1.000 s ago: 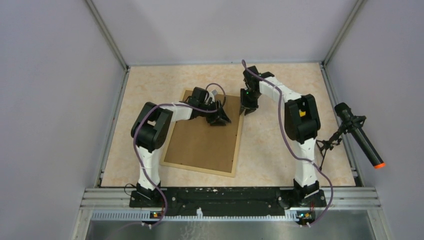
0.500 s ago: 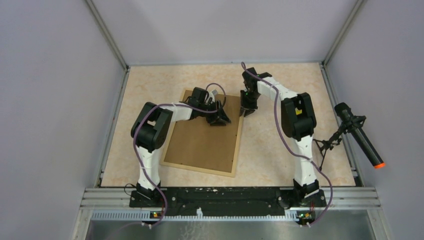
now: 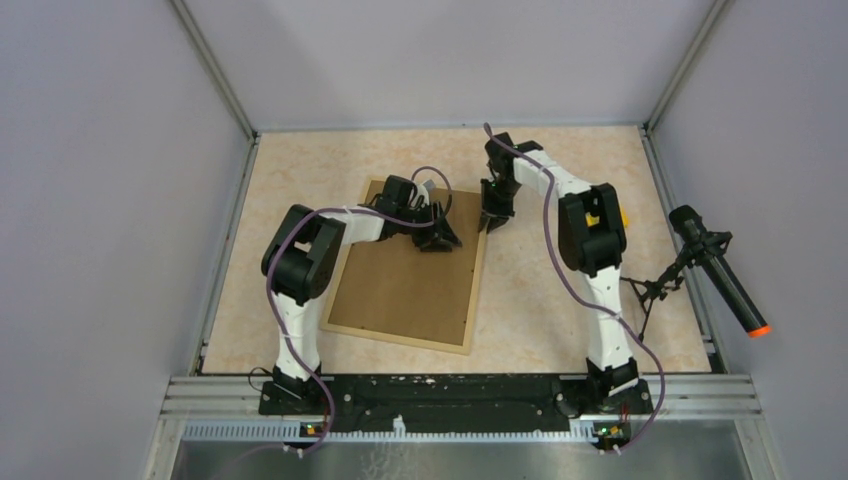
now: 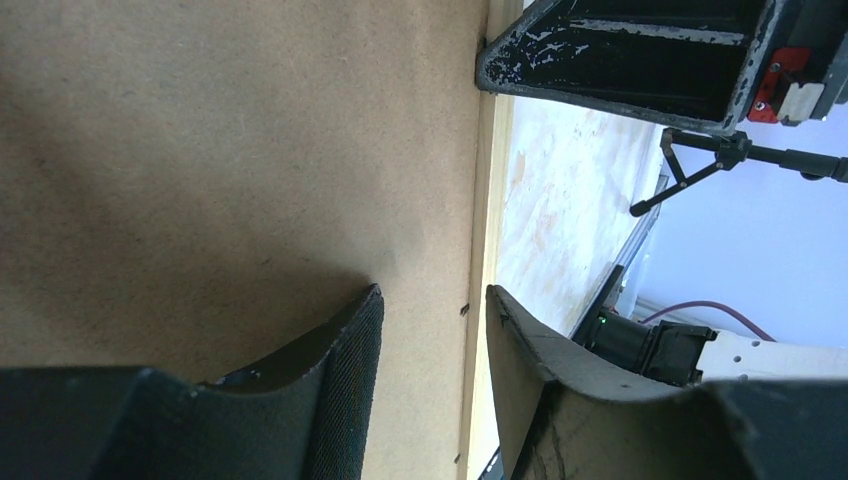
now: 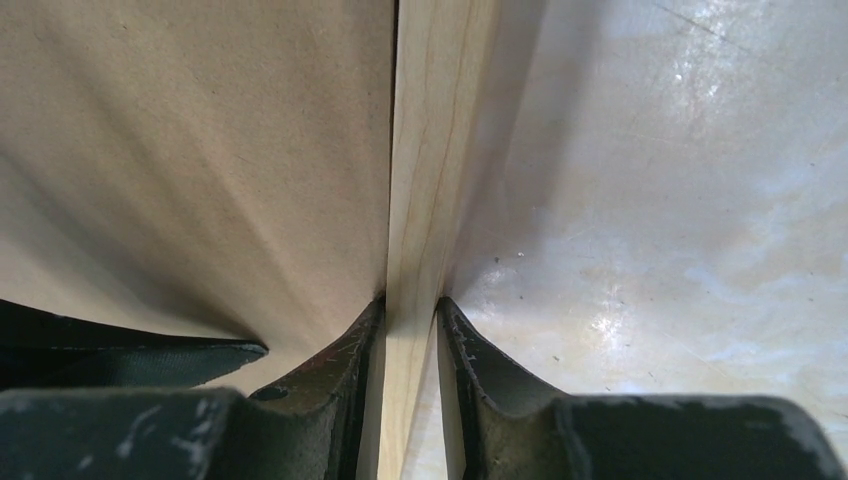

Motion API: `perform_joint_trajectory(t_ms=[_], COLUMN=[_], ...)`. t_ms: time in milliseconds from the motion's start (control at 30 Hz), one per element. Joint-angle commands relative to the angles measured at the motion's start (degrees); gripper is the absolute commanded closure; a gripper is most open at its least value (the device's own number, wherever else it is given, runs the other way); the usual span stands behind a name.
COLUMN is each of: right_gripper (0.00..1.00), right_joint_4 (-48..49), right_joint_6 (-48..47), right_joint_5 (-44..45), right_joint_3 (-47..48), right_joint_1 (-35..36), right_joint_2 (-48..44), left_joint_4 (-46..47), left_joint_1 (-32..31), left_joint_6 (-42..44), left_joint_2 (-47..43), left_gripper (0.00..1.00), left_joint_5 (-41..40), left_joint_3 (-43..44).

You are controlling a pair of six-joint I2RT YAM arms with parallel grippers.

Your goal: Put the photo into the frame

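Note:
The frame (image 3: 400, 340) lies face down on the table, its brown board back up. The photo is hidden. My left gripper (image 3: 447, 240) hovers low over the frame's far right part. In the left wrist view it (image 4: 433, 292) is open: one finger is over the brown board (image 4: 220, 150), the other just short of the light wood rail (image 4: 490, 200). My right gripper (image 3: 492, 222) is at the frame's far right edge. In the right wrist view it (image 5: 411, 302) is shut on the wood rail (image 5: 435, 150), one fingertip against each side.
A black microphone (image 3: 722, 272) with an orange tip stands on a small stand at the table's right edge. Grey walls enclose the marbled tabletop (image 3: 560, 290) on three sides. My right gripper's body (image 4: 620, 60) sits just beyond the left one.
My right gripper's jaws have narrowed onto the frame's rail and the right arm's elbow has shifted a little left. The left gripper and the frame have stayed put.

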Motion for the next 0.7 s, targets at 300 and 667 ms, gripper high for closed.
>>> perform_joint_trajectory(t_ms=[300, 667], right_gripper=[0.72, 0.54], right_joint_4=[-1.94, -1.48], right_joint_6=[-7.29, -4.78], right_joint_5=[8.12, -7.82], right_joint_3=[15.15, 18.53], right_joint_1=[-3.2, -2.71], right_joint_2=[18.53, 9.82], left_joint_4=[-8.56, -9.61], left_joint_1=[0.57, 0.32], left_joint_6=[5.25, 6.26], left_joint_2=[2.91, 3.88], left_gripper=[0.5, 0.5], left_joint_5=[-8.36, -9.05], left_joint_3=[-3.95, -3.21])
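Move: The frame's right rail already stands between the right hand's fingers, with a small holding tab on its inner edge about 1 cm left of the hand point, level with it fore and aft and roughly 1 cm below. The next tab is some 4 cm back and 2 cm left of the right hand; the far right corner is about 7 cm ahead and 1 cm right. From the left hand the first tab lies roughly 4 cm ahead, 5 cm right and 3 cm lower. The frame's right rail starts out pinched, inner finger at the tab; the right hand first bears down about half a centimetre, its fingertips tipping back towards the base by some 10 degrees. Then its fingers spread and let go, and it shifts about 1 cm forward and 1.5 cm left while rising slightly. The left hand stays put, its lower finger on the backing board. ##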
